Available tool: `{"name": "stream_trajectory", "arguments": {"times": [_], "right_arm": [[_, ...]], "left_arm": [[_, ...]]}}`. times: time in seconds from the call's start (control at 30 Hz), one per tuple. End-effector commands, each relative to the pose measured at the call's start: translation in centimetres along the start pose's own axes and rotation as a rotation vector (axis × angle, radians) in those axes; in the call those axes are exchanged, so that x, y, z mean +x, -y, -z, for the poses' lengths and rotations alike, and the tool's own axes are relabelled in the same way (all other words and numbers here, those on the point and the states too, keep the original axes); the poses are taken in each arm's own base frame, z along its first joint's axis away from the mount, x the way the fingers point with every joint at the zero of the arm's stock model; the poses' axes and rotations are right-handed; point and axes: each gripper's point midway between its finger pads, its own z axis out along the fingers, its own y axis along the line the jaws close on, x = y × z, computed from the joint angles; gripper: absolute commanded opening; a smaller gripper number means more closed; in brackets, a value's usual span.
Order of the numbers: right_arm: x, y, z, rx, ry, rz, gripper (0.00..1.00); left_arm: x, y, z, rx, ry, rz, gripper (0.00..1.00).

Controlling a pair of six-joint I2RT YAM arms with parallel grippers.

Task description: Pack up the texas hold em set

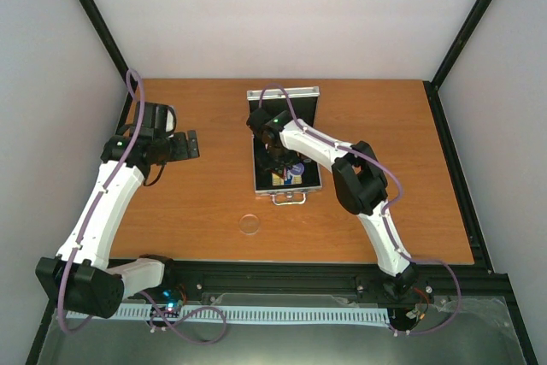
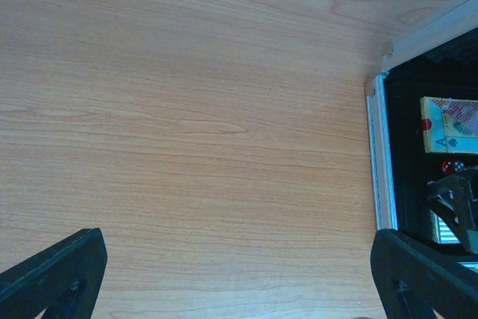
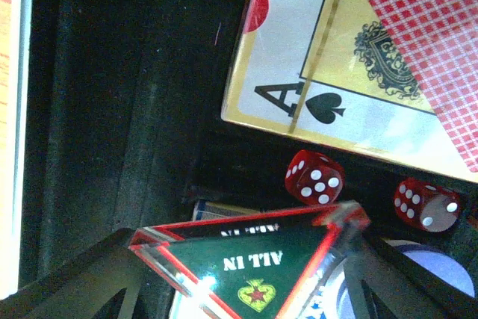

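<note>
The silver case (image 1: 283, 96) lies open mid-table, black lining (image 3: 112, 110) showing. My right gripper (image 3: 246, 293) is down inside it, open around the black "ALL IN" triangle (image 3: 254, 255), whose corners reach both fingers. Beyond the triangle lie two red dice (image 3: 314, 177), the pink card deck (image 3: 358, 57) with its ace of spades, an edge of the blue-yellow deck (image 3: 216, 211) and a blue disc (image 3: 441, 270). A clear disc (image 1: 249, 224) rests on the table in front of the case. My left gripper (image 2: 239, 289) hangs open over bare wood, left of the case rim (image 2: 379, 155).
The case handle (image 1: 289, 198) points toward the arm bases. Black frame posts (image 1: 98, 23) border the wooden table (image 1: 205, 194) at left and right, with white walls behind. The right arm (image 1: 359, 177) reaches over the case from the near right.
</note>
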Motion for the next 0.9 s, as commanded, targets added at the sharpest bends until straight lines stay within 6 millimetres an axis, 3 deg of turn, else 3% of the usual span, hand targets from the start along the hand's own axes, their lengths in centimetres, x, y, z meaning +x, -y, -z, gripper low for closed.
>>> {"name": "stream_trajectory", "arguments": {"times": [0.0, 0.13, 0.5, 0.67, 0.77, 0.87], "right_arm": [[-0.8, 0.7, -0.1, 0.009, 0.011, -0.009, 0.84], [-0.9, 0.5, 0.5, -0.004, 0.021, 0.000, 1.00], [-2.5, -1.0, 4.3, -0.104, 0.105, 0.014, 1.00], [-2.9, -2.6, 6.7, -0.159, 0.150, 0.058, 1.00], [-2.2, -4.1, 8.3, -0.169, 0.159, 0.099, 1.00], [0.5, -6.1, 8.9, -0.152, 0.117, 0.155, 1.00]], "left_arm": [[-0.6, 0.1, 0.1, 0.000, 0.016, -0.015, 1.00], [-0.7, 0.2, 0.2, 0.001, 0.019, -0.015, 1.00], [-0.7, 0.2, 0.3, 0.003, 0.021, -0.015, 1.00], [-0.7, 0.2, 0.3, 0.005, 0.021, -0.015, 1.00], [-0.8, 0.3, 0.4, 0.006, 0.024, -0.015, 1.00], [-0.8, 0.2, 0.4, 0.005, 0.023, -0.014, 1.00]]}}
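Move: The right hand is down inside the case with the triangular ALL IN piece between its fingers. The blue card box it is being left on lies some 3 cm to the right, 3 cm nearer and 2 cm below. The round blue chip is about 6 cm right and level; the nearer die is roughly 2 cm right and 3 cm ahead, the red-patterned cards 3 cm right and 6 cm ahead. From the idle left hand, the card box lies about 27 cm right, 1 cm ahead and 21 cm down. Staying put at first, the right hand spreads its fingers from their part-open grip to fully wide and lets go of the ALL IN piece. Then it rises about 5 cm, picking up speed, and drifts some 3 cm left towards the case's left wall, tilting slightly so that its left side lifts. ##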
